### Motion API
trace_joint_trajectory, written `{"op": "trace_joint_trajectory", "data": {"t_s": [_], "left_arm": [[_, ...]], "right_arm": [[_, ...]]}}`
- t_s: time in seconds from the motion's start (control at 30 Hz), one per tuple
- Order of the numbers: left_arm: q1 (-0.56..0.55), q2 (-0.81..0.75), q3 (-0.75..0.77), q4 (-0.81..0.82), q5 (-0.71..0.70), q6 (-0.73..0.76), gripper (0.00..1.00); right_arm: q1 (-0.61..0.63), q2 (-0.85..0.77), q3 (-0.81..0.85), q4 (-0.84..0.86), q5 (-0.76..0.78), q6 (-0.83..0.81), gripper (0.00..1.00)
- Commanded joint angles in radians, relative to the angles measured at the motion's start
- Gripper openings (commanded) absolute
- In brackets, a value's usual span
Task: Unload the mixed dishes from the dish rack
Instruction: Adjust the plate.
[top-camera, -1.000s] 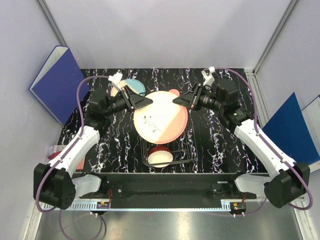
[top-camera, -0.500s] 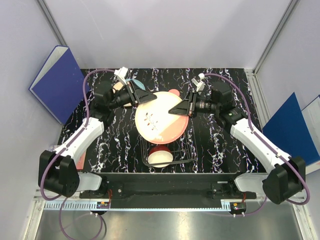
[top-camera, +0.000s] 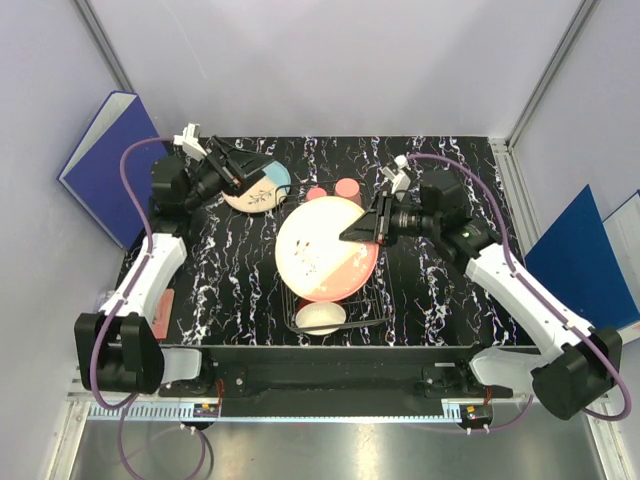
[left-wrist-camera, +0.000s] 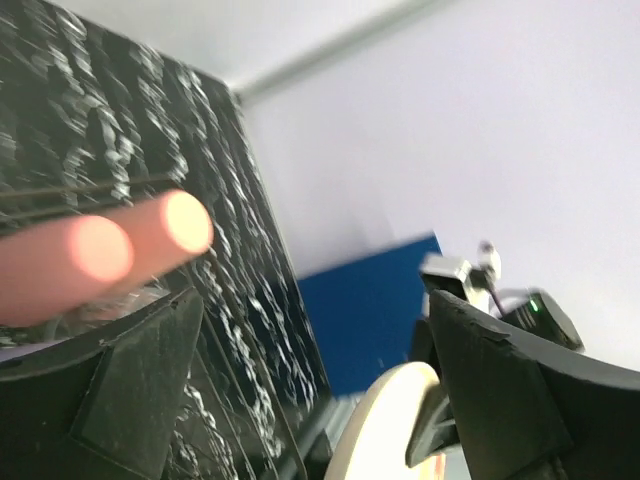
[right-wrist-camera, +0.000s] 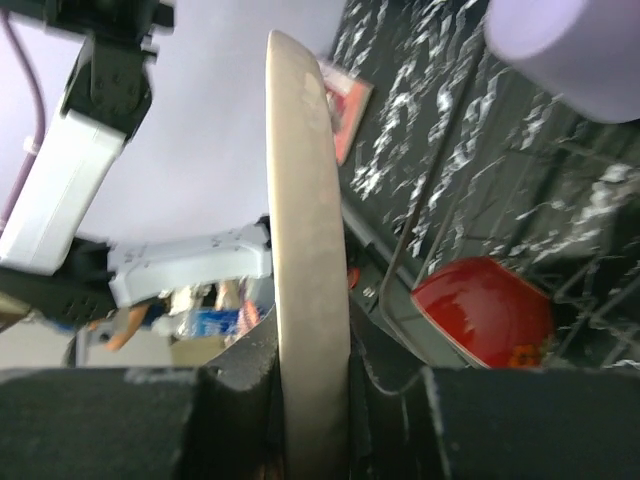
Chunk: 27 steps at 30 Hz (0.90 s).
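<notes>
My right gripper (top-camera: 357, 229) is shut on the right rim of a large cream and salmon-pink plate (top-camera: 325, 255), held above the dish rack (top-camera: 366, 306). In the right wrist view the plate's edge (right-wrist-camera: 305, 240) stands upright between my fingers (right-wrist-camera: 240, 390). A red bowl (top-camera: 320, 319) with a cream inside sits in the rack. My left gripper (top-camera: 242, 171) is open and empty at the far left, over a blue-and-cream plate (top-camera: 262, 192) lying on the table. Two salmon-pink cups (top-camera: 346, 188) stand behind the held plate. A lavender cup (right-wrist-camera: 575, 40) shows in the right wrist view.
A blue binder (top-camera: 112, 165) leans on the left wall and another (top-camera: 583, 260) on the right wall. The left wrist view shows the two pink cups (left-wrist-camera: 110, 250), the held plate's rim (left-wrist-camera: 385, 420) and the right-hand binder (left-wrist-camera: 370, 300). A red-pink flat item (top-camera: 163, 310) lies near the left arm.
My left gripper let go of the large plate, opened and pulled back to the far left. The right gripper kept the plate and brought it slightly nearer the rack.
</notes>
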Motion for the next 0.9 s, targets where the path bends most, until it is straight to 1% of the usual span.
{"op": "trace_joint_trajectory", "data": {"t_s": [0.0,0.07,0.17,0.2,0.27,0.3,0.37,0.4,0.43,0.5,0.57,0.67,0.7,0.77,0.8,0.87], "left_arm": [[-0.002,-0.125,-0.040,-0.032,-0.064,0.039,0.99],[-0.007,-0.168,-0.068,-0.044,-0.068,0.051,0.99],[-0.022,-0.230,-0.111,-0.051,-0.068,0.062,0.99],[-0.033,-0.242,-0.118,-0.072,-0.069,0.079,0.99],[-0.044,-0.276,-0.137,-0.092,-0.069,0.093,0.99],[-0.056,-0.294,-0.144,-0.092,-0.063,0.096,0.99],[-0.070,-0.313,-0.172,-0.087,-0.058,0.096,0.99],[-0.079,-0.320,-0.180,-0.086,-0.058,0.099,0.99],[-0.081,-0.337,-0.195,-0.087,-0.058,0.099,0.99],[-0.082,-0.362,-0.213,-0.086,-0.060,0.101,0.99],[-0.084,-0.369,-0.233,-0.081,-0.054,0.102,0.99],[-0.093,-0.376,-0.258,-0.032,-0.029,0.078,0.99],[-0.107,-0.376,-0.263,-0.006,-0.022,0.068,0.99],[-0.127,-0.370,-0.269,0.015,-0.022,0.064,0.99],[-0.147,-0.363,-0.269,0.023,-0.019,0.062,0.99],[-0.170,-0.354,-0.276,0.066,-0.009,0.056,0.94]], "right_arm": [[-0.001,-0.088,0.119,0.010,0.154,-0.045,0.00],[-0.001,-0.087,0.122,0.024,0.213,-0.041,0.00],[-0.001,-0.073,0.091,0.125,0.238,0.013,0.00],[-0.001,-0.058,0.082,0.200,0.237,0.034,0.00],[-0.001,-0.040,0.053,0.290,0.218,0.106,0.00],[-0.001,-0.015,0.044,0.370,0.211,0.129,0.00],[-0.002,0.003,-0.001,0.473,0.186,0.215,0.00],[-0.001,0.023,-0.016,0.590,0.177,0.249,0.00],[-0.002,0.034,-0.032,0.651,0.165,0.310,0.00],[-0.003,0.060,-0.073,0.810,0.160,0.367,0.00],[-0.001,0.088,-0.075,0.861,0.142,0.413,0.00],[-0.002,0.131,-0.107,1.001,0.117,0.488,0.00],[-0.001,0.154,-0.111,1.069,0.111,0.501,0.00],[-0.001,0.181,-0.119,1.134,0.093,0.559,0.00],[-0.001,0.204,-0.124,1.197,0.089,0.576,0.00],[-0.001,0.229,-0.125,1.269,0.076,0.625,0.00]]}}
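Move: The right hand has the plate pinched by its right rim, the plate's middle about 8 cm left, 2 cm back and 4 cm lower; the red bowl is some 10 cm left, 3 cm back and 22 cm below. From the empty left hand the plate's middle lies roughly 16 cm back, 16 cm right, 8 cm lower; the purple cup is 4 cm ahead, 11 cm right, 25 cm below. Right hand carries the still-pinched plate about 8 cm forward; the wide-open left backs some 10 cm towards its rim. ##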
